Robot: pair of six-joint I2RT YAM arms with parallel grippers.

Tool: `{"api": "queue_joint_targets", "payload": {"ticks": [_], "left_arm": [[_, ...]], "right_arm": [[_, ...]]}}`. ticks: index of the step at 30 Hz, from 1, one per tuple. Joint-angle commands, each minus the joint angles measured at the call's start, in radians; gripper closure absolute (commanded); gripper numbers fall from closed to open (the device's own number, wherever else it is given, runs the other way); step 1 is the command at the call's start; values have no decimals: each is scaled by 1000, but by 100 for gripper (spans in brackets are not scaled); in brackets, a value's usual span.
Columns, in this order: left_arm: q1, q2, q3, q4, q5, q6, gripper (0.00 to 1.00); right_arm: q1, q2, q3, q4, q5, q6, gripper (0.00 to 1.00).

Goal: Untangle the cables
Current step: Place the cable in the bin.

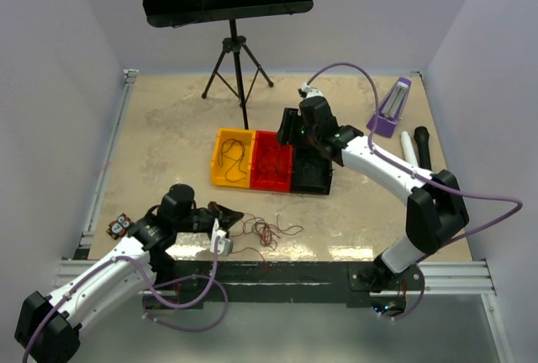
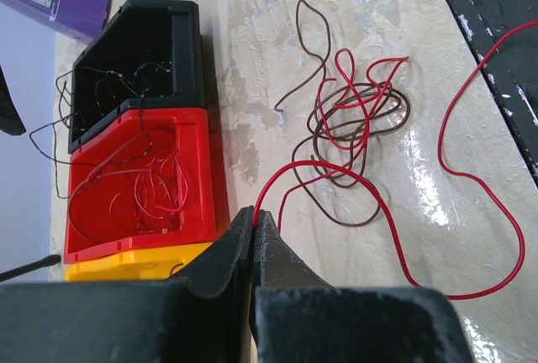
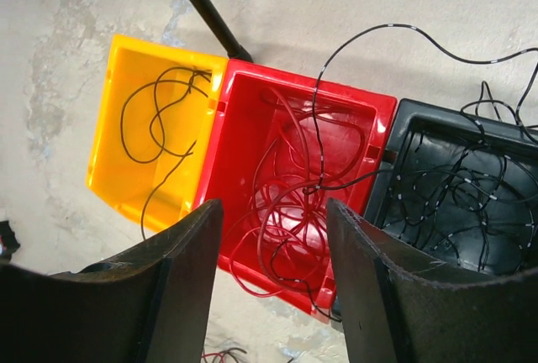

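The cables point(image 2: 353, 119) lie as a loose clump of thin red and dark wires on the table, seen near the front edge in the top view point(image 1: 267, 233). My left gripper point(image 2: 254, 212) is shut on the end of one red wire, which loops out to the right point(image 2: 471, 182). In the top view this gripper point(image 1: 238, 213) sits just left of the clump. My right gripper point(image 3: 275, 203) hangs open above the red bin point(image 3: 269, 73), nothing between its fingers. Red wires and one black wire lie in that bin.
A yellow bin point(image 3: 105, 153) with a black wire, the red bin point(image 1: 271, 161) and a black bin point(image 3: 454, 115) with black wires stand in a row. A music stand point(image 1: 239, 69) is behind them. At the right stands a purple metronome point(image 1: 389, 109).
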Motion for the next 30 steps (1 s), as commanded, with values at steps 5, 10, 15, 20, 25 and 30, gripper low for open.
{"api": "queue_joint_targets", "payload": {"ticks": [5, 10, 15, 20, 25, 30], "left_arm": [[5, -9, 30, -5, 16, 38, 100], [6, -9, 32, -3, 14, 36, 100], [5, -10, 33, -8, 13, 38, 100], [6, -10, 33, -8, 10, 38, 100], [5, -12, 37, -11, -1, 43, 100], [5, -12, 33, -20, -2, 53, 100]], "right_arm": [[3, -76, -90, 59, -19, 74, 44], [4, -62, -120, 104, -8, 108, 44], [4, -30, -106, 186, 26, 140, 44], [4, 36, -81, 226, 78, 160, 50], [6, 58, -73, 232, 115, 168, 62], [6, -2, -104, 255, 174, 185, 72]]}}
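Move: The black cable's raised loop, over the far right part of the red bin, is about 3 cm ahead of the right hand and 6 cm below. The red bin's middle lies 3 cm back, 4 cm left and 13 cm below; at that same depth and level, the black bin is 8 cm right and the yellow bin 15 cm left. From the left hand, the loop is about 25 cm ahead, 13 cm right, and level. The black cable's loop over the red bin is what the open right hand closes in on: the hand dips back and down some 3 cm, swings forward about 4 cm and sinks again, ending lower and slightly farther out. It turns about 10 degrees clockwise while its fingers narrow by nearly half around the strand without shutting. The left hand stays still, keeping the red cable pinched. ##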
